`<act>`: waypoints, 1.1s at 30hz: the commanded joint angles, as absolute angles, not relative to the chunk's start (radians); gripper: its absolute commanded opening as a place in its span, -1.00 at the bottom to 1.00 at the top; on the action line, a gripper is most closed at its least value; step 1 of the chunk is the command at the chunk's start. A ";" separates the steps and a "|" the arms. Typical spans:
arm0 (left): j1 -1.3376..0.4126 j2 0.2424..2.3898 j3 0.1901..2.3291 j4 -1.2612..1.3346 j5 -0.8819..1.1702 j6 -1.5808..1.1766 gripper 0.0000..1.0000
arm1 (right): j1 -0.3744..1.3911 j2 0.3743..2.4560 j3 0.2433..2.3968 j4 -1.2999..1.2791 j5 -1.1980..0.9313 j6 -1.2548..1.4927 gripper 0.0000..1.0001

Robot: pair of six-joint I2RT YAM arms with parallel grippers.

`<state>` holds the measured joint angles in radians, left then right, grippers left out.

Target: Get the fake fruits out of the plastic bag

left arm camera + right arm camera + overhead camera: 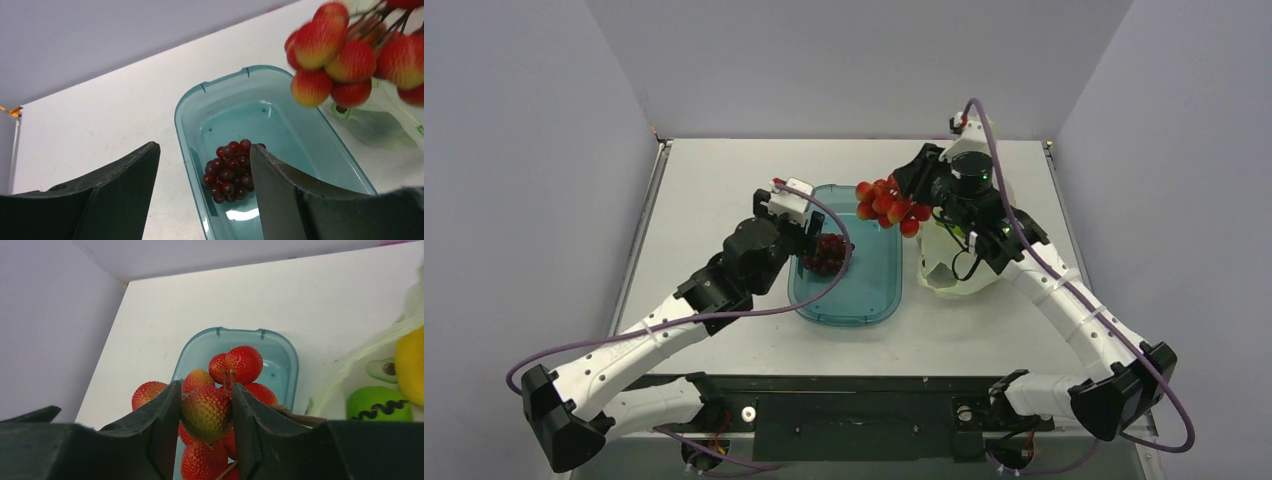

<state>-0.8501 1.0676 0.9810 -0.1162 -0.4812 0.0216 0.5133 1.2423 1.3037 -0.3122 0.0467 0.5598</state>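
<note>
My right gripper (pixel 912 195) (pixel 205 386) is shut on one berry of the red berry-like cluster (pixel 888 204) (pixel 206 412) (pixel 350 55). It holds the cluster in the air over the far right corner of the teal tray (pixel 874 275) (pixel 290 357). The pale-green plastic bag (pixel 959 268) (pixel 357 357) (pixel 380 122) lies right of the tray, under that arm. Through its mouth show a green apple (pixel 378 402) and a yellow fruit (pixel 411 365). My left gripper (pixel 816 243) (pixel 205 150) stands open above the tray's left side, holding nothing.
A dark maroon grape bunch (pixel 826 253) (pixel 230 170) lies in the tray near its left wall (pixel 186 130), below and between the left fingers. White tabletop (pixel 714 190) surrounds the tray. Walls close the back and both sides.
</note>
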 commanded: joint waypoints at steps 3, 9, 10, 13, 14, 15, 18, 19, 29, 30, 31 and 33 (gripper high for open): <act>-0.857 0.951 0.935 0.061 -0.605 0.063 0.28 | 0.655 1.296 1.274 -0.229 0.046 0.588 -1.00; -0.859 0.900 0.903 0.101 -0.637 0.077 0.28 | 0.768 1.380 1.224 -0.257 0.051 0.561 -1.00; -0.858 0.900 0.903 0.103 -0.638 0.079 0.28 | 0.789 1.388 1.214 -0.265 0.065 0.554 -1.00; -0.859 0.908 0.906 0.098 -0.641 0.079 0.28 | 0.820 1.430 1.189 -0.272 0.083 0.550 -1.00; -0.858 0.910 0.908 0.097 -0.640 0.080 0.28 | 0.823 1.451 1.188 -0.274 0.084 0.548 -0.90; -0.858 0.914 0.912 0.094 -0.638 0.080 0.28 | 0.827 1.459 1.188 -0.280 0.085 0.548 -0.83; -0.858 0.918 0.913 0.089 -0.631 0.078 0.28 | 0.832 1.490 1.191 -0.287 0.083 0.544 -0.43; -0.859 0.918 0.912 0.089 -0.632 0.077 0.28 | 0.832 1.494 1.198 -0.294 0.081 0.545 -0.31; -0.859 0.922 0.915 0.088 -0.645 0.090 0.28 | 0.833 1.437 1.232 -0.353 0.154 0.511 0.30; -0.859 0.923 0.915 0.088 -0.644 0.090 0.28 | 0.833 1.416 1.236 -0.359 0.167 0.500 0.30; -0.859 0.923 0.915 0.088 -0.644 0.090 0.28 | 0.829 1.403 1.240 -0.367 0.199 0.496 0.28; -0.859 0.925 0.916 0.087 -0.645 0.090 0.28 | 0.815 1.362 1.241 -0.373 0.248 0.485 0.19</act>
<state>-0.8555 0.9253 0.9054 0.0422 -0.6289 0.0753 0.8310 1.4769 1.1816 -0.3729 0.1249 0.5217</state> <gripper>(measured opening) 0.640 0.636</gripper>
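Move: The right hand still grips the red fruit bunch high up; the middle of the blue tray it is bound for lies about 13 cm to its left, 4 cm back and some 28 cm below. The dark grapes in the tray are roughly 17 cm left, 3 cm back. The plastic bag stands about 15 cm to the right and 1 cm ahead, 25 cm lower. From the left hand, the tray's middle is some 10 cm right, 2 cm ahead and 24 cm below. Down by roughly 17 cm, and at the same time left and back, the right hand swings away from the bag and sinks over the near half of the tray, dipping its fingertips and turning counter-clockwise; at the bottom its fingers open, let go of the red fruit bunch, and it starts to lift. Early on, the left hand clears away from the tray, about 5 cm up and 4 cm left, tipping up slightly, fingers still open. ##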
